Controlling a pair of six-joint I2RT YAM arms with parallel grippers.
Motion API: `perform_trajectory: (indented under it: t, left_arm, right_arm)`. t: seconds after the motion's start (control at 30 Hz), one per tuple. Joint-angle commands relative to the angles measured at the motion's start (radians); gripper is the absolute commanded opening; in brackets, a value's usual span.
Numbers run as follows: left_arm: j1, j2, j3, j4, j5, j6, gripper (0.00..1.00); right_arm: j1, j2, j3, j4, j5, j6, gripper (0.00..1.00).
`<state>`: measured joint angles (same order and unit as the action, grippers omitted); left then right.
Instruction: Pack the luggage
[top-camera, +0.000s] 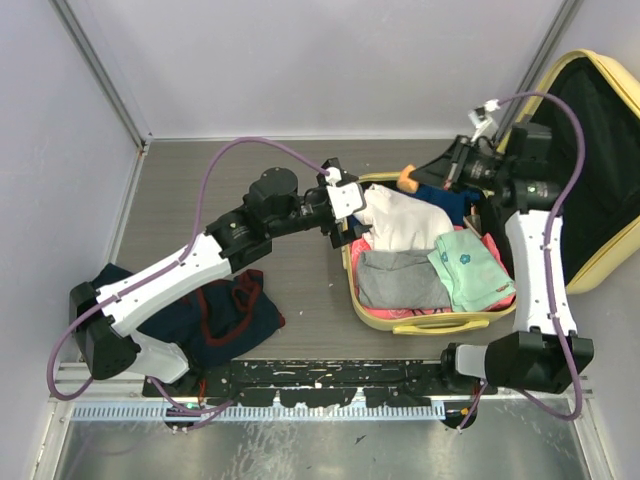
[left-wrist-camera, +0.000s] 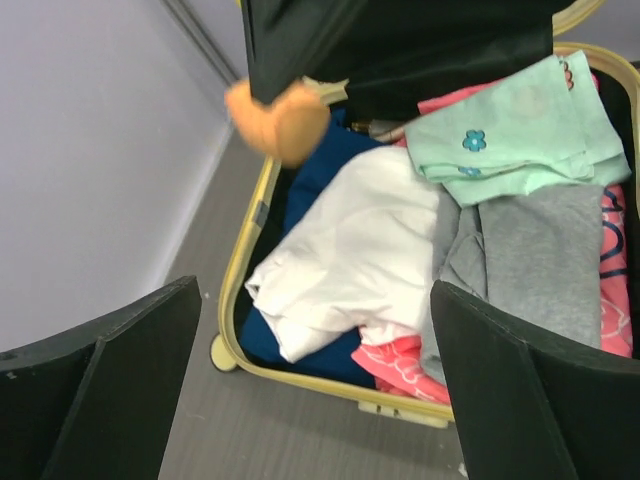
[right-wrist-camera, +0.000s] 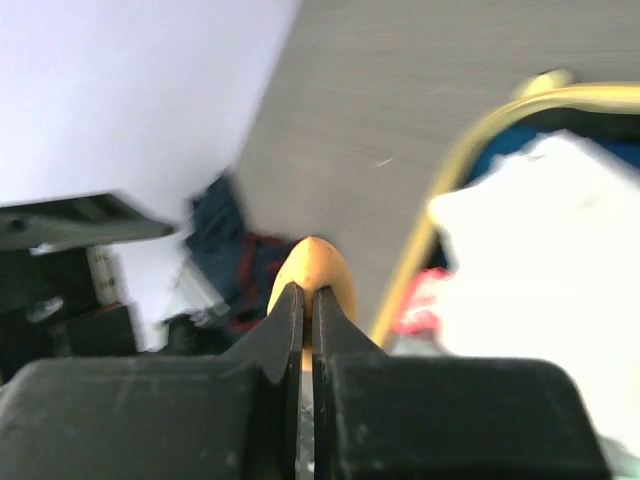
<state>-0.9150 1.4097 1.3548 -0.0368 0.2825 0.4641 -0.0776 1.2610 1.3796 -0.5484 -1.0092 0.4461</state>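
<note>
The luggage (top-camera: 430, 322) lies open at the right of the table, pale yellow, its black-lined lid (top-camera: 600, 150) leaning back to the right. Inside lie a white garment (top-camera: 400, 220), a grey one (top-camera: 400, 278), a mint green one (top-camera: 468, 268), pink cloth and navy cloth. My left gripper (top-camera: 342, 228) hangs open over the case's left rim (left-wrist-camera: 240, 270), above the white garment (left-wrist-camera: 350, 250), with nothing between its fingers. My right gripper (top-camera: 418, 176) is shut on a small orange item (top-camera: 407, 179) above the case's far edge. The orange item (right-wrist-camera: 315, 270) pokes out past the closed fingertips.
A crumpled navy garment with red trim (top-camera: 235, 310) lies on the table at the near left, by the left arm's base. White walls stand at the back and left. The raised lid stands close behind the right arm.
</note>
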Motion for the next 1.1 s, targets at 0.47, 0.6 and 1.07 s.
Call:
perform_trajectory:
  t: [0.47,0.6,1.07]
  left_arm:
    - [0.141,0.048,-0.017,-0.229,0.035,-0.159,0.98]
    - [0.165,0.066,-0.017,-0.240,0.037,-0.170,0.98]
    - [0.243,0.100,-0.015,-0.243,0.065,-0.228,0.98]
  right_arm:
    - [-0.173,0.193,0.019,-0.203,0.817,-0.902,0.00]
    - [-0.174,0.260,0.000,-0.141,0.862,-0.940,0.01]
    - [-0.174,0.391,0.060,-0.108,0.927,-0.955,0.65]
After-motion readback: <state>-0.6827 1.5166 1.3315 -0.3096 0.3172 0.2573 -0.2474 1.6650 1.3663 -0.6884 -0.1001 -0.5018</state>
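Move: The small orange item is already in the right fingers, and its place is the suitcase's far right corner, about 24 cm to this hand's right, 9 cm ahead and 26 cm below. The tube and bottle already lie there. At much the same depth, the white shirt is about 10 cm ahead and 4 cm right of the hand, the green cloth 5 cm back and 23 cm right. From the left hand that corner is roughly 15 cm ahead, 37 cm right and 26 cm below. The orange item, kept pinched by the right fingers, is carried right about 24 cm and down nearly as far, with some forward, across the white shirt to the corner. The wrist swings by some 65 degrees to point the fingers down, and they open about halfway near the end. The empty left hand, wide open, sinks 12 cm while drawing left and forward, away from the suitcase. ##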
